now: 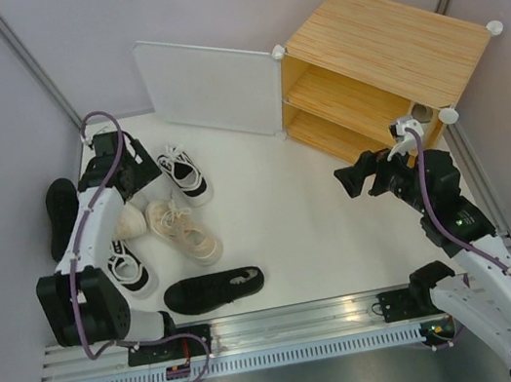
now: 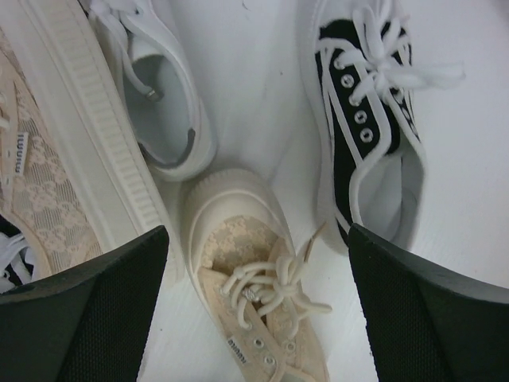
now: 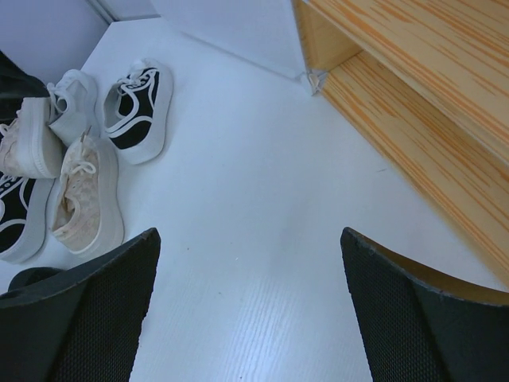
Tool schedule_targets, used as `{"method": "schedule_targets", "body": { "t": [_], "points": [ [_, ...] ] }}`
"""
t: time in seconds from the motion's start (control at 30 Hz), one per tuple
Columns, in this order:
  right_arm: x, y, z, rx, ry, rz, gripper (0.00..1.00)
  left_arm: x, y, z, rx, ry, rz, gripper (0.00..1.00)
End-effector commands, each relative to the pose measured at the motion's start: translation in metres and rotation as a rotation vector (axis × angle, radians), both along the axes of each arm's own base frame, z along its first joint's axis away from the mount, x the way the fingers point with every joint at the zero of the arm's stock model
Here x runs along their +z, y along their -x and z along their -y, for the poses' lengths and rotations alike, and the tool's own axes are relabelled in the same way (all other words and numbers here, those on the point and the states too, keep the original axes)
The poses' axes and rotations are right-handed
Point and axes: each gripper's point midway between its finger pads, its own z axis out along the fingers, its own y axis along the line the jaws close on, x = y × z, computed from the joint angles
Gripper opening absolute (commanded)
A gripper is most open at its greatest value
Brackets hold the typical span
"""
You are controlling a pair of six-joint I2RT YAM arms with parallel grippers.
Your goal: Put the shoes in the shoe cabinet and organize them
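My left gripper [image 2: 256, 232] hangs open over the shoes, its fingers either side of a cream lace-up shoe [image 2: 254, 302] without touching it. A black-and-white sneaker [image 2: 362, 119] lies to its right, a white shoe [image 2: 163, 95] beyond it, and another cream shoe [image 2: 56, 159] on its side to the left. From above, the left gripper [image 1: 142, 166] is over the shoe cluster at the left. The shoe cabinet [image 1: 381, 60] stands at the back right with its white door [image 1: 207, 86] swung open. My right gripper [image 1: 351, 179] is open over bare floor before the cabinet [image 3: 413, 119], holding nothing.
A black shoe [image 1: 214, 290] lies near the front rail, another black shoe [image 1: 62, 215] by the left wall, and a black-and-white sneaker [image 1: 129, 268] beside my left arm. Walls close in on the left, back and right. The floor between the shoes and the cabinet is bare white.
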Motion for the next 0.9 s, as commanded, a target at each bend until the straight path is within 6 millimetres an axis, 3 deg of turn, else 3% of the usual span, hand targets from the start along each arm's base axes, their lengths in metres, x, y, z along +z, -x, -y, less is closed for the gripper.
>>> {"method": "schedule_targets", "body": {
  "t": [0.0, 0.03, 0.1, 0.13, 0.23, 0.27, 0.33, 0.37, 0.4, 0.47, 0.5, 0.67, 0.77, 0.8, 0.87],
  "points": [
    [0.012, 0.003, -0.007, 0.023, -0.045, 0.053, 0.98, 0.004, -0.031, -0.030, 0.144, 0.025, 0.031, 0.95],
    [0.012, 0.004, -0.006, 0.018, -0.045, 0.052, 0.98, -0.011, -0.037, -0.033, 0.153, 0.024, -0.005, 0.95],
    [0.011, 0.007, -0.006, 0.015, -0.048, 0.052, 0.98, -0.011, -0.051, -0.040, 0.170, 0.025, 0.003, 0.93],
    [0.011, 0.008, -0.007, 0.018, -0.046, 0.056, 0.98, -0.027, -0.057, -0.044, 0.182, 0.016, -0.036, 0.93],
    [0.011, 0.010, -0.007, 0.020, -0.040, 0.066, 0.98, -0.033, -0.072, -0.056, 0.216, -0.003, -0.049, 0.90],
    [0.012, 0.011, -0.007, 0.021, -0.035, 0.076, 0.98, -0.048, -0.075, -0.059, 0.227, -0.005, -0.083, 0.89],
    [0.011, 0.010, -0.004, 0.005, -0.025, 0.077, 0.98, -0.054, -0.082, -0.064, 0.251, 0.003, -0.088, 0.82],
    [0.011, 0.010, -0.005, 0.005, -0.021, 0.079, 0.98, -0.070, -0.084, -0.066, 0.258, 0.004, -0.124, 0.80],
    [0.011, 0.010, -0.004, 0.002, -0.011, 0.082, 0.98, -0.072, -0.089, -0.069, 0.262, 0.007, -0.123, 0.74],
    [0.012, 0.010, -0.004, -0.002, -0.008, 0.087, 0.98, -0.091, -0.091, -0.069, 0.262, 0.010, -0.170, 0.70],
    [0.012, 0.010, -0.004, -0.001, -0.004, 0.089, 0.98, -0.092, -0.096, -0.070, 0.257, 0.008, -0.174, 0.62],
    [0.011, 0.010, -0.003, -0.007, 0.006, 0.085, 0.98, -0.104, -0.104, -0.072, 0.243, -0.005, -0.206, 0.51],
    [0.011, 0.011, -0.002, -0.013, 0.010, 0.085, 0.98, -0.112, -0.103, -0.076, 0.242, -0.020, -0.231, 0.37],
    [0.011, 0.011, -0.001, -0.015, 0.013, 0.083, 0.98, -0.110, -0.104, -0.076, 0.235, -0.027, -0.229, 0.25],
    [0.011, 0.010, 0.000, -0.023, 0.014, 0.086, 0.98, -0.101, -0.105, -0.078, 0.223, -0.044, -0.216, 0.12]
  ]
}}
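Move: The white shoe lies about 9 cm ahead of the left hand and 9 cm to its left, some 14 cm below; its heel end points back and to the right. The cream shoe on its side sits close by, about 5 cm nearer the robot and 3 cm farther left than the white one. The black-and-white sneaker is about 9 cm ahead of the left hand and 7 cm to its right, the beige lace-up about 4 cm back and 4 cm right. From the right hand the white shoe is roughly 55 cm left, 20 cm ahead and 22 cm below. The left hand sinks about 12 cm while reaching some 9 cm forward and 7 cm to the left, going forward and left first and ending almost straight down onto the white shoe, as the wrist tips about 15 degrees more downward and turns a little counter-clockwise. The fingers, wide open at first, start closing on the way down and, once the hand has all but stopped, go on to nearly shut, pinching the side of the shoe's collar just behind the laces, between the cream shoe's sole and the black-and-white sneaker. ##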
